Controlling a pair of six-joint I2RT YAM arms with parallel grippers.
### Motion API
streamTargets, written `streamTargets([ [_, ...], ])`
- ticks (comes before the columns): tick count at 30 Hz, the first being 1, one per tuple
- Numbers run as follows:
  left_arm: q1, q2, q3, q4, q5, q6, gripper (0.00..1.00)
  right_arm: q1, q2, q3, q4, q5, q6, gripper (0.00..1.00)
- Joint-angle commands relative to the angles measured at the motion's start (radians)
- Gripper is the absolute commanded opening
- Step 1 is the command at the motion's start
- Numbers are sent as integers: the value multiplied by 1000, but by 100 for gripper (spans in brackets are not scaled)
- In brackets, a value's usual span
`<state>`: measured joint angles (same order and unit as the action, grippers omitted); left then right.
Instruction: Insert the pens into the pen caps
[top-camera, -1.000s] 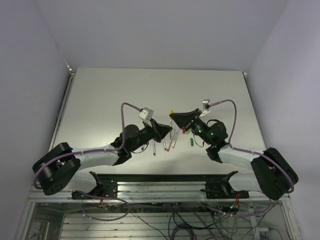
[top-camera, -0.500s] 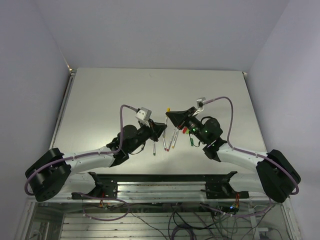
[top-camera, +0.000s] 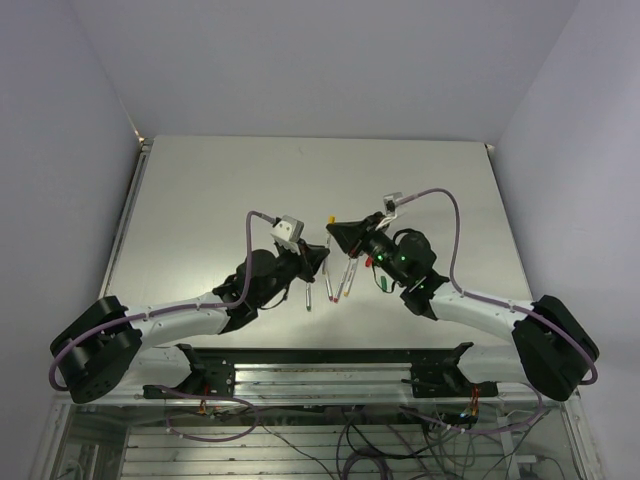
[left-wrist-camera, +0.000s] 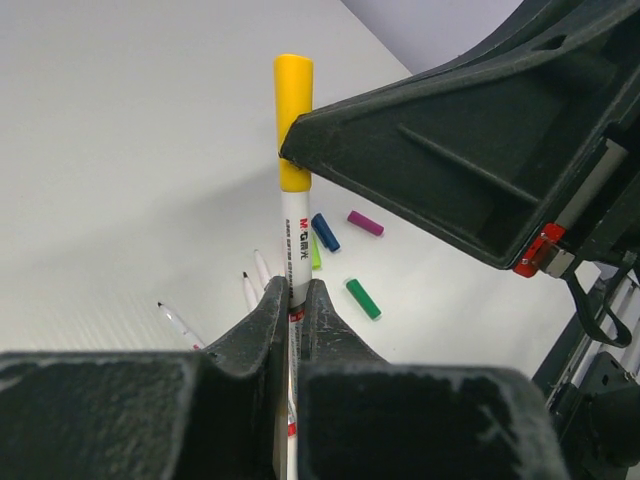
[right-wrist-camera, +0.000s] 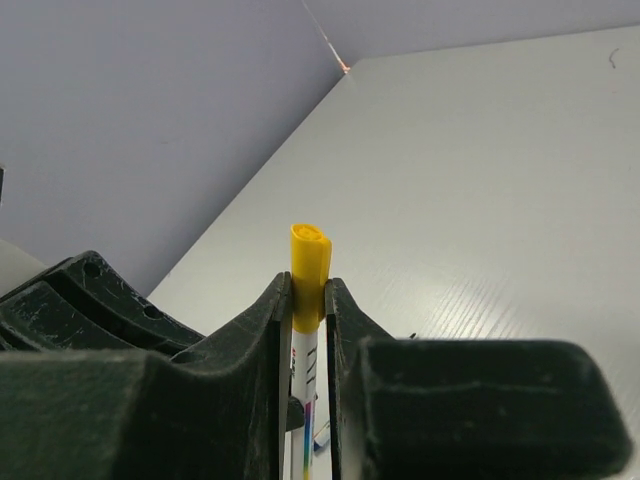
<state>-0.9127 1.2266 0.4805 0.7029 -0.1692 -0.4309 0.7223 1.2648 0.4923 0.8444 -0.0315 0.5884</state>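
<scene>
A white pen (left-wrist-camera: 296, 240) is held roughly level, pointing to the back, and my left gripper (left-wrist-camera: 296, 290) is shut on its barrel. A yellow pen cap (left-wrist-camera: 292, 110) sits on the pen's far end. My right gripper (right-wrist-camera: 308, 290) is shut on that yellow cap (right-wrist-camera: 309, 275), with the pen barrel (right-wrist-camera: 306, 370) running towards the front between its fingers. In the top view the left gripper (top-camera: 318, 252) and right gripper (top-camera: 337, 235) meet above the table's middle. Loose dark blue (left-wrist-camera: 325, 232), magenta (left-wrist-camera: 365, 223) and green (left-wrist-camera: 362, 298) caps lie on the table below. Other pens (top-camera: 329, 290) lie uncapped there.
Two bare pens (left-wrist-camera: 250, 290) lie left of the held one. A green cap (top-camera: 381, 283) rests near the right arm's wrist. The white table (top-camera: 250, 180) has walls behind and at both sides.
Both grippers, joined on the pen and yellow cap, have drifted a little left and towards the back. Neither grip has changed.
</scene>
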Motion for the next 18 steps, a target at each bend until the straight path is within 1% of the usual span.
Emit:
streamTargets([
  [1,12,-31,44,169,-66,41,7,29,5,28,-220,-21,-67,8],
  [5,11,-12,-1,139,-56,39,7,28,-18,101,-260,8,-111,21],
  [10,12,-16,-47,82,-70,25,7,28,-72,166,-291,31,-150,43],
  [14,12,-27,-55,26,-123,29,7,28,-123,177,-311,34,-158,50],
  [18,19,-40,-35,-35,-192,64,7,29,-179,154,-332,58,-140,58],
])
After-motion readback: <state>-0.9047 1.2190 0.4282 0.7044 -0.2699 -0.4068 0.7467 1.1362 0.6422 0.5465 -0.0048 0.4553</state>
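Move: The yellow cap is already on the upright pen and sits between the right fingers, its middle about 1 cm above that hand point; from the left hand, which grips the white barrel, it is roughly 5 cm up and 2 cm ahead. Counted from the right hand, the nearest loose pen lies about 6 cm ahead, in line sideways, and the dark green cap some 5 cm ahead and 16 cm to the right, both about 20 cm below. The yellow cap is let go: the right fingers, still pinching it at first, open to about half, then that hand rises some 4.5 cm off the capped pen after a slight nudge forward-left that it takes back. The left hand keeps its grip on the barrel and carries the pen about 2 cm left, sinking some 2 cm late on. ##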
